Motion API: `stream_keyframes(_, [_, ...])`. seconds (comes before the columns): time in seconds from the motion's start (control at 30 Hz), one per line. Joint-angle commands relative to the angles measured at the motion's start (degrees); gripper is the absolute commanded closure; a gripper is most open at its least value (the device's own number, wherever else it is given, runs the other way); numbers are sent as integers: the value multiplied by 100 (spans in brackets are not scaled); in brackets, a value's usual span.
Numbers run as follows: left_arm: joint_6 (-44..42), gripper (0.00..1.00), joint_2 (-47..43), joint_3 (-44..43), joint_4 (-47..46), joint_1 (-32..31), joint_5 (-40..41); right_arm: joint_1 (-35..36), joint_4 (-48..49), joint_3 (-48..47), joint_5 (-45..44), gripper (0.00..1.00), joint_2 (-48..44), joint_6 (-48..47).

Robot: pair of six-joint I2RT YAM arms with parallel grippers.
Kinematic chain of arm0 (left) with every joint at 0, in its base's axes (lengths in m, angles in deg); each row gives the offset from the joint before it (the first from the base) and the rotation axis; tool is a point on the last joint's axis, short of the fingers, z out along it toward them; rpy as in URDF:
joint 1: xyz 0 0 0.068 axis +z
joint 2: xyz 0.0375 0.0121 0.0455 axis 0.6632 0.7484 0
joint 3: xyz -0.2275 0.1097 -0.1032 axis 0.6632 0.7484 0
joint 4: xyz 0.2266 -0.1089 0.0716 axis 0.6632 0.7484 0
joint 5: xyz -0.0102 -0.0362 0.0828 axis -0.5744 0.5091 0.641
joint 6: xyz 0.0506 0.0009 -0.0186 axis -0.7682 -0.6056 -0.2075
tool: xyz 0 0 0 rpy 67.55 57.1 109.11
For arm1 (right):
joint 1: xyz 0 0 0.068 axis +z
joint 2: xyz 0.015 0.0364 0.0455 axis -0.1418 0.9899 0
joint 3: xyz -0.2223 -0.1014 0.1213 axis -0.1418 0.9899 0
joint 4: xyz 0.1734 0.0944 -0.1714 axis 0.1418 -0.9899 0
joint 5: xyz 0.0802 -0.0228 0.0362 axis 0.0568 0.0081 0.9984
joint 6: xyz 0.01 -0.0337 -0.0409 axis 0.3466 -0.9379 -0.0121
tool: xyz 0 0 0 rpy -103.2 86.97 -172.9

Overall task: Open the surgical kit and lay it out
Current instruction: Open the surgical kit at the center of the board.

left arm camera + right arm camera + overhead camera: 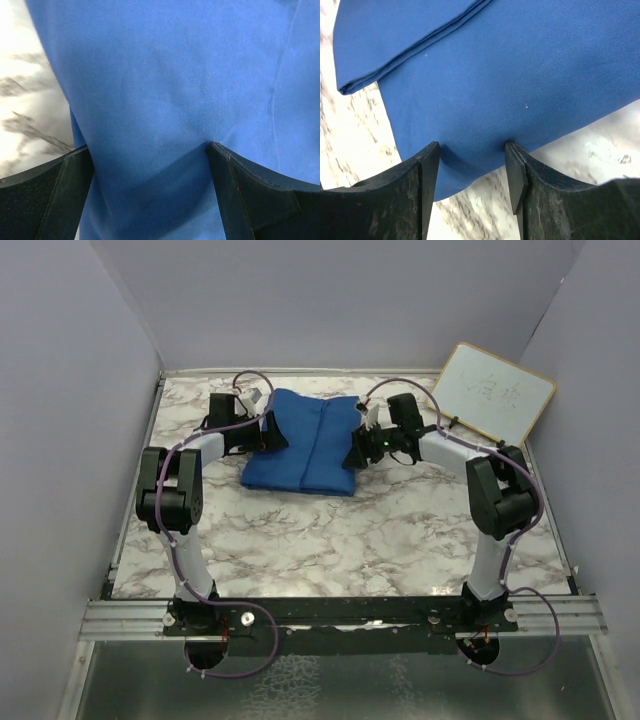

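Note:
The surgical kit [305,445] lies wrapped in its royal-blue cloth at the middle back of the marble table; the wrap hides whatever is inside. My left gripper [268,430] is at the wrap's left side. In the left wrist view its fingers [235,185] stand wide apart and press on the blue cloth [175,75], which fills the gap of the left gripper [147,147]. My right gripper [355,445] is at the wrap's right edge. Seen from the right wrist, the right gripper [472,145] is open, its tips on the cloth's lower edge [520,65], with bare marble showing between them.
A wood-framed whiteboard [495,392] leans against the right wall at the back right. Grey walls enclose the marble table [330,530] on the left, back and right. A folded flap of cloth [405,35] overlaps the wrap in the right wrist view.

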Motion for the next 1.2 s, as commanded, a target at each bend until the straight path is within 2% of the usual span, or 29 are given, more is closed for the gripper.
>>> stream_keyframes(0.0, [-255, 5, -379, 668, 1216, -497, -997, 58, -764, 380, -4, 47, -573, -879])
stream_keyframes(0.2, [-386, 4, -912, 999, 1301, -766, -1015, 0, -1126, 762, -528, 47, -1116, -1281])
stream_keyframes(0.37, [-397, 3, -1161, 1046, 1208, -818, -782, -93, -1523, 444, -755, 47, -937, -1560])
stream_keyframes(0.6, [-928, 1, -1903, 1032, 1164, -818, 377, -242, -1821, 260, -1038, 46, -1193, -1780])
stream_keyframes(0.7, [-1362, 1, -2362, 1073, 1071, -815, 1012, -259, -1922, 367, -1164, 44, -1566, -1841])
stream_keyframes(0.8, [-1818, 1, -2775, 1134, 1005, -895, 1260, -270, -1896, 631, -1394, 43, -2015, -1837])
stream_keyframes(0.97, [-2737, 1, -3332, 1452, 1129, -1640, 1244, -405, -1596, 1264, -1684, 43, -2714, -1726])
stream_keyframes(1.17, [-3521, 1, -3525, 1647, 1542, -2413, 306, -866, -1506, 1525, -1412, 43, -2962, -1695])
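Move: Level with the left hand and about 8 cm to its right is the middle of the surgical kit, just below the fingertips; its near-left corner is some 9 cm back and 8 cm left of this hand. From the right hand, the kit's middle lies roughly 11 cm left and 4 cm ahead, also just below, with its near-right corner about 8 cm straight back. Dragging the surgical kit with both hands' fingertips already on the cloth, the left hand draws back about 9 cm and a little right, the right hand back and right some 6 cm. Both then lift clear, the left by about 10 cm while rolling clockwise some 40 degrees and moving farther back and right, the right moving outward beyond the kit's right edge with its fingers tipping down. Neither gripper closes. ##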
